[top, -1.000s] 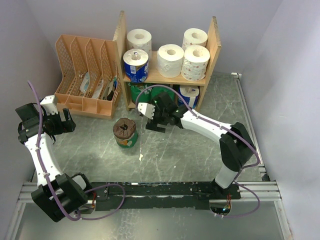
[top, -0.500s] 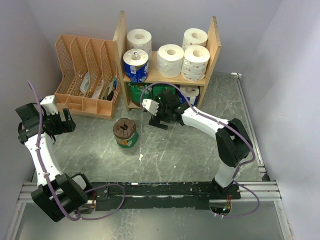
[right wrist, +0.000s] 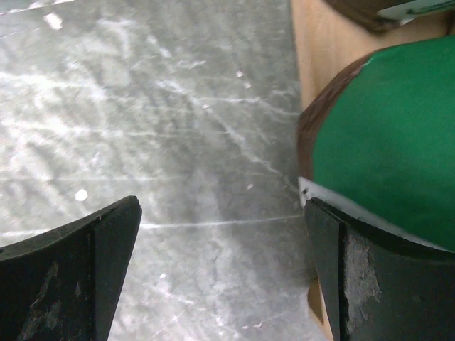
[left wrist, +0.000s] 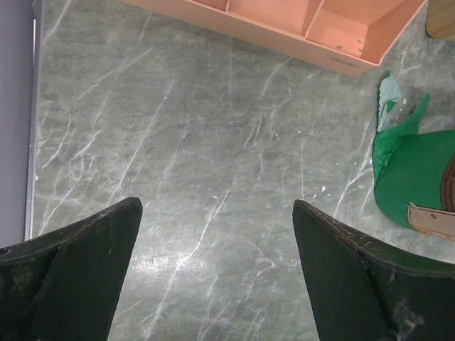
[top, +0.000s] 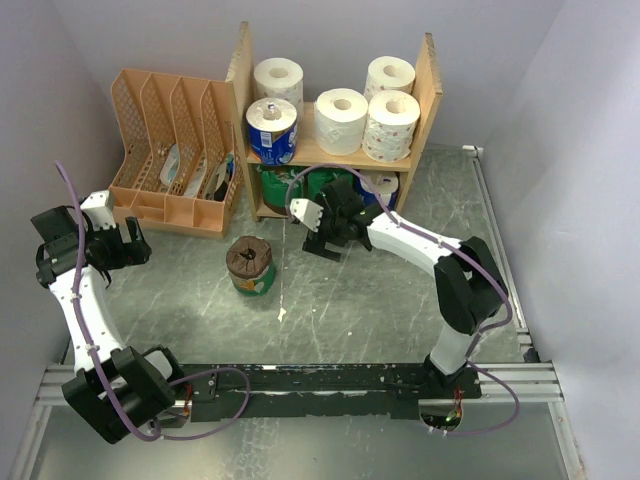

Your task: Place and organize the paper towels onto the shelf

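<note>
The wooden shelf (top: 425, 90) stands at the back. Its upper tier carries white paper towels (top: 340, 120), patterned ones (top: 390, 125) and a blue one (top: 271, 130). Green (top: 276, 186) and blue-white rolls sit on the lower tier. A green roll with a brown top (top: 250, 266) stands alone on the table. My right gripper (top: 322, 236) is open and empty, low in front of the lower tier. In the right wrist view a green roll (right wrist: 384, 142) lies just beyond the right finger, against the shelf wood (right wrist: 320, 50). My left gripper (top: 125, 245) is open and empty at the far left; its view catches the lone green roll (left wrist: 416, 177).
A peach slotted file organizer (top: 170, 150) stands left of the shelf, and its base (left wrist: 320, 28) shows in the left wrist view. A small white scrap (top: 282, 314) lies on the marbled table. Walls close in on both sides, with a metal rail along the right.
My right gripper has moved a little to the right, closer to the shelf's lower tier. The left arm and the lone green roll have not moved.
</note>
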Controlling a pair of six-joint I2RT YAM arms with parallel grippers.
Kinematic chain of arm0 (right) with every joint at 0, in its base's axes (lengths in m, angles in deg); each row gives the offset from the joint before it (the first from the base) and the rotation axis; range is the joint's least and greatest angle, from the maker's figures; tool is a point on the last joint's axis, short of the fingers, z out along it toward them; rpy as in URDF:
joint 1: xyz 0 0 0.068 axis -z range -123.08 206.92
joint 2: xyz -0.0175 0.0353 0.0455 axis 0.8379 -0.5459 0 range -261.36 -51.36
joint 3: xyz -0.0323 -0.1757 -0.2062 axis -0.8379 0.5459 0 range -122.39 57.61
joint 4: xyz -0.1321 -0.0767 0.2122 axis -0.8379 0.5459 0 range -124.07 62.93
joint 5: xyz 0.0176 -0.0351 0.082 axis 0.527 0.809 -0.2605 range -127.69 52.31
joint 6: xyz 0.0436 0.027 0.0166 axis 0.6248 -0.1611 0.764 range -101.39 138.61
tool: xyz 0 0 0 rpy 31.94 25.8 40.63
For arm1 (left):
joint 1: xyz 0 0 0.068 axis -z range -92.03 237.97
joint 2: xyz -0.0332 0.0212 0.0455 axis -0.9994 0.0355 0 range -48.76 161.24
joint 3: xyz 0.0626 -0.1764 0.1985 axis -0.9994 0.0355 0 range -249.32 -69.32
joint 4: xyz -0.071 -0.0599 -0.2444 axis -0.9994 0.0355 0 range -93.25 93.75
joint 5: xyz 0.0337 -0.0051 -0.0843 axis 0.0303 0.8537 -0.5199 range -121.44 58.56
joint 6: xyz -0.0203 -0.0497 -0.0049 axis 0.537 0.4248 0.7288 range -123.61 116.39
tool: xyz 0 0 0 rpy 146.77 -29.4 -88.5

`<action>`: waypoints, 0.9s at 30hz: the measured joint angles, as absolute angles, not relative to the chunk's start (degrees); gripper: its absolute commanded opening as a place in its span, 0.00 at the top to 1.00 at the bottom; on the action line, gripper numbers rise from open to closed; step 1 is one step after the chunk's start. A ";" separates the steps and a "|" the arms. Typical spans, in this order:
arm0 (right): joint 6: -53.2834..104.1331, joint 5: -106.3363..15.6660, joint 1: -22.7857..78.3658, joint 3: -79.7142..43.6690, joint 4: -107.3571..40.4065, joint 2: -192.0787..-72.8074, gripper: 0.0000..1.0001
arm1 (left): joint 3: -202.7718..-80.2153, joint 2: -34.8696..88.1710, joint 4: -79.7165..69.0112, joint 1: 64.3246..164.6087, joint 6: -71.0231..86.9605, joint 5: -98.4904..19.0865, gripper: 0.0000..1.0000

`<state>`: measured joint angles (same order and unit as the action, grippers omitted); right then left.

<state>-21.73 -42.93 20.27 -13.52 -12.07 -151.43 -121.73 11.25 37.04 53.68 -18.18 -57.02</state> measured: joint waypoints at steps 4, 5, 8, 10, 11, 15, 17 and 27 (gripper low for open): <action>-21.40 -45.44 20.25 -12.28 -7.44 -147.13 0.00 | -121.73 11.25 37.02 53.68 -17.70 -56.00 0.00; -21.07 -46.29 20.25 -11.45 -5.75 -144.18 0.00 | -121.73 11.25 37.02 53.68 -17.52 -55.78 0.00; -20.24 -47.98 20.27 -10.42 -2.10 -136.13 0.00 | -121.73 11.23 37.04 53.66 -17.30 -55.54 0.00; -18.73 -48.52 20.27 -8.87 -1.41 -130.01 0.00 | -121.73 10.99 37.04 53.68 -17.30 -55.65 0.00; -17.84 -48.46 20.34 -7.18 -1.45 -127.13 0.00 | -121.73 10.68 37.07 53.68 -17.33 -55.71 0.00; -13.60 -47.48 21.87 2.91 -1.38 -118.12 0.00 | -121.86 9.22 37.39 53.66 -18.18 -57.05 0.00; -11.13 -47.74 25.08 6.98 -1.19 -114.93 0.00 | -122.47 9.24 38.29 53.68 -19.12 -57.75 0.01; 3.15 -39.93 40.88 10.48 -8.90 -107.33 0.00 | -135.19 20.17 43.40 53.68 -20.06 -55.43 0.09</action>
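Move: The right hand, open, has one finger up against the front of the middle green roll on the lower shelf, whose centre is about 11 cm ahead. The blue-and-white roll stands some 11 cm to that roll's right, level with it; another green roll is about as far to its left. The brown-topped roll, still on the table, is about 18 cm to the hand's left and 5 cm back. From the left hand it lies roughly 24 cm right, 3 cm ahead and 12 cm lower. The right hand's finger comes free of the middle green roll's front as the hand draws back about 11 cm and rises. It then dips and swings right, about 17 cm in all, past the blue-and-white roll, edging forward and up again near the end while turning some 40 degrees clockwise, fingers open. The left hand, also open, rises about 3 cm, then eases forward and left, away from the brown-topped roll. ##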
